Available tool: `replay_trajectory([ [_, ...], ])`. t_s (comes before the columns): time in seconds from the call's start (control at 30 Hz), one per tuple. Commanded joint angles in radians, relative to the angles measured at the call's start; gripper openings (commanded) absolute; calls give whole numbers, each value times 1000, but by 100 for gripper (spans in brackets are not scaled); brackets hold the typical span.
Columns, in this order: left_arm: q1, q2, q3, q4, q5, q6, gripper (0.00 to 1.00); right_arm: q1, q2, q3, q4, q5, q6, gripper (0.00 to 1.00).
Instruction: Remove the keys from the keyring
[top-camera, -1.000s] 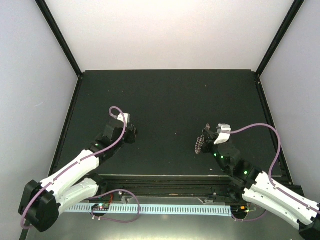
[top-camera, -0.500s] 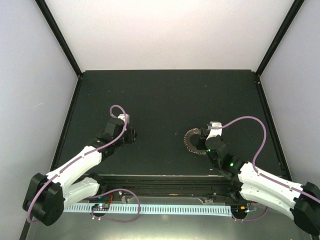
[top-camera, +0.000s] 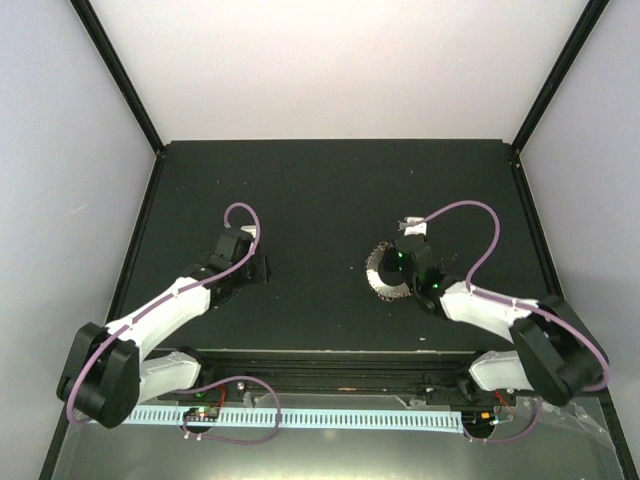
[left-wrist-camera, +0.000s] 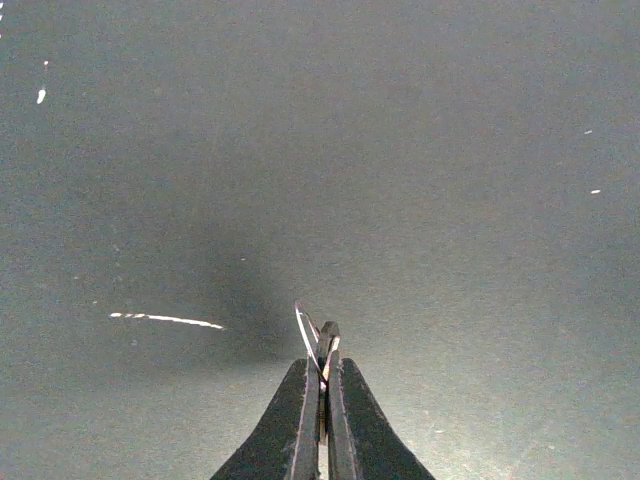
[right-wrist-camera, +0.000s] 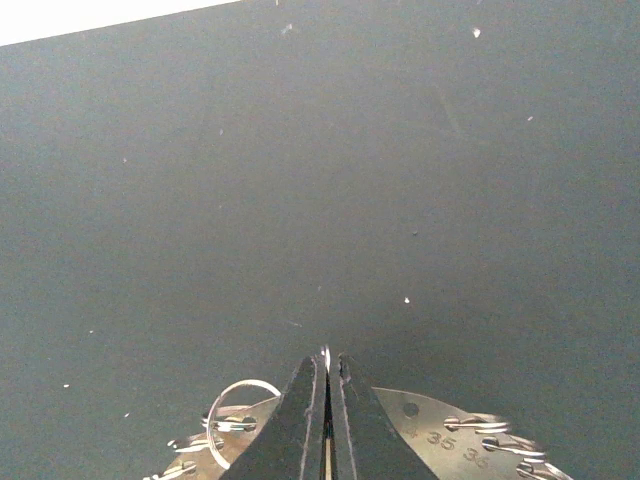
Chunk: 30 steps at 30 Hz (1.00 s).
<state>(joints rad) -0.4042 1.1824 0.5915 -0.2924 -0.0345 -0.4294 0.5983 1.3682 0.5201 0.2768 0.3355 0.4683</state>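
In the left wrist view my left gripper (left-wrist-camera: 323, 362) is shut on a tiny slim metal piece, apparently the key (left-wrist-camera: 329, 338), with a thin wire loop (left-wrist-camera: 302, 326) poking out beside it just above the mat. From above, that gripper (top-camera: 262, 270) sits left of centre. My right gripper (right-wrist-camera: 327, 362) is shut on the rim of the keyring (right-wrist-camera: 440, 425), a flat grey plate stamped 35 and fringed with small wire loops (right-wrist-camera: 232, 415). In the top view the keyring (top-camera: 381, 284) lies almost flat under the right gripper (top-camera: 392, 268), right of centre.
The black mat (top-camera: 330, 190) covers the table, with raised black rails at its left (top-camera: 135, 250) and right (top-camera: 540, 250) edges and white walls beyond. A pale scratch (left-wrist-camera: 165, 320) marks the mat left of my left gripper. Purple cables (top-camera: 455, 212) arch over both wrists.
My right arm has swung left and turned its wrist, carrying the keyring from edge-on to nearly flat and a little farther left. The left arm has shifted only slightly.
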Motion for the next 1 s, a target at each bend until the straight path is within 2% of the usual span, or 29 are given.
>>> replay_trajectory([
  [0.0, 13, 64, 80, -68, -55, 40, 2, -19, 114, 92, 55, -55, -20, 1],
  [0.23, 15, 114, 98, -66, -46, 56, 2, -40, 274, 178, 40, -97, -3, 1],
  [0.53, 16, 162, 100, -51, 17, 76, 2, -47, 374, 232, 19, -129, -1, 4],
  [0.6, 16, 175, 100, -48, 34, 76, 2, -49, 383, 236, 20, -138, 2, 10],
  [0.83, 18, 242, 126, -59, 33, 91, 1, -51, 338, 222, 19, -166, -8, 46],
  [0.97, 20, 273, 132, -56, 31, 105, 1, -52, 259, 180, 21, -170, -10, 52],
])
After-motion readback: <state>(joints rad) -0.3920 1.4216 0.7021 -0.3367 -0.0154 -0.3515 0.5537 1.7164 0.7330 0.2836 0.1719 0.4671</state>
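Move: The right gripper still pinches the keyring plate by its far rim. The plate's middle is about 5 cm back and 4 cm below; its resting spot on the table lies roughly 1 cm back, 4 cm left and 8 cm below. From the left gripper, which holds the key, bare table is about 1 cm ahead and 6 cm down, the white scratch some 4 cm left and 1 cm ahead, the keyring around 26 cm right and level with it. Lower the keyring with the right gripper about 6 cm while carrying it some 4 cm forward and 4 cm left, tipping the fingers down about 10 degrees. Then spread them to about half open to let go of the rim, and begin lifting. Meanwhile sink the left gripper about 4 cm towards the table, fingers still shut on the key. ##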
